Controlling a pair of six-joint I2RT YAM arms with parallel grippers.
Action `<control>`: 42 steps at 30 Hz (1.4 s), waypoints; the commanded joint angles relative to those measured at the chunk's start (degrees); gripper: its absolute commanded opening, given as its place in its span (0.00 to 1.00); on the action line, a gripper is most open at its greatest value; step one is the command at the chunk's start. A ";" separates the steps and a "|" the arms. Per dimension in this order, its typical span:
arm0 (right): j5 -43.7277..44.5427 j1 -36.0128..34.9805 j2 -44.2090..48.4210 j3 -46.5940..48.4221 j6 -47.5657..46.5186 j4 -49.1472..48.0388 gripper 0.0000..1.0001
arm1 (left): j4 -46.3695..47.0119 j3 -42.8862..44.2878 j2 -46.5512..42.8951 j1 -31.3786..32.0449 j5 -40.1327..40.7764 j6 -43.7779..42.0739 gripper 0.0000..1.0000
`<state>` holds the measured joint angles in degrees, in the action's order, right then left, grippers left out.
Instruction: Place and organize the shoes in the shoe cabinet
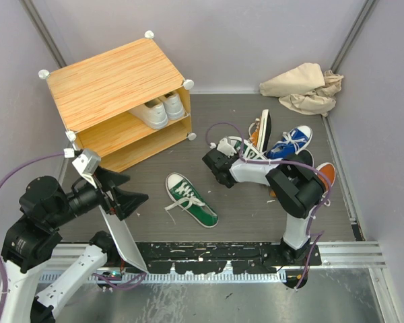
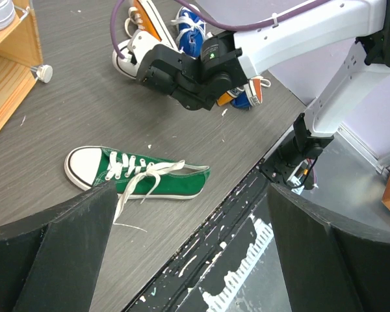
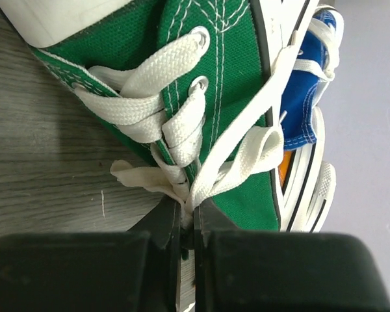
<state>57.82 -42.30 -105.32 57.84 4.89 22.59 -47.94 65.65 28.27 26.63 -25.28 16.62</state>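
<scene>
The shoe cabinet [image 1: 111, 81] stands at the back left with a pair of white shoes [image 1: 158, 111] on its inner shelf. One green shoe [image 1: 192, 200] [image 2: 143, 174] lies alone on the table near the front. A second green shoe [image 1: 237, 148] [image 3: 227, 65] lies at the edge of a pile with blue shoes [image 1: 291, 142] [image 3: 305, 110] and orange shoes [image 1: 326, 173]. My right gripper [image 1: 226, 152] [image 3: 194, 218] is shut on this second green shoe, pinching its white laces and tongue. My left gripper [image 1: 131, 196] [image 2: 195, 260] hangs open and empty above the table's front edge, near the lone green shoe.
The cabinet's pale grey door [image 1: 118, 232] stands swung open toward the front, right beside my left gripper. A crumpled beige cloth [image 1: 303, 87] lies in the back right corner. Grey walls close in the table on three sides.
</scene>
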 commanded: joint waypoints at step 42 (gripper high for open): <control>-38.16 -9.99 16.28 2.52 6.50 1.39 0.77 | 1.12 -0.08 -1.44 0.05 1.59 0.70 1.00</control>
<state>16.21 -51.94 -92.23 60.80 13.08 23.42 -49.10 65.56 27.62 26.63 -23.77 17.37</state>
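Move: My right fingers are already shut on the laces of the second green shoe, whose middle lies about 3 cm to their right, 1 cm ahead and 2 cm below. Its spot is about 14 cm left and 6 cm back, against the first green shoe, which lies some 20 cm left and 15 cm back. The orange shoe lies about 10 cm ahead and 5 cm right. From my left hand the second green shoe is roughly 38 cm right, 12 cm ahead and 28 cm below. Keeping the laces pinched, my right hand swings left towards the first green shoe, about 17 cm in all, and some 7 cm back. It arcs up about 8 cm and then down about 6 cm, while the wrist rolls some 50 degrees, left side rising, until the fingers point steeply down. Then I open wide and let go of the laces. ##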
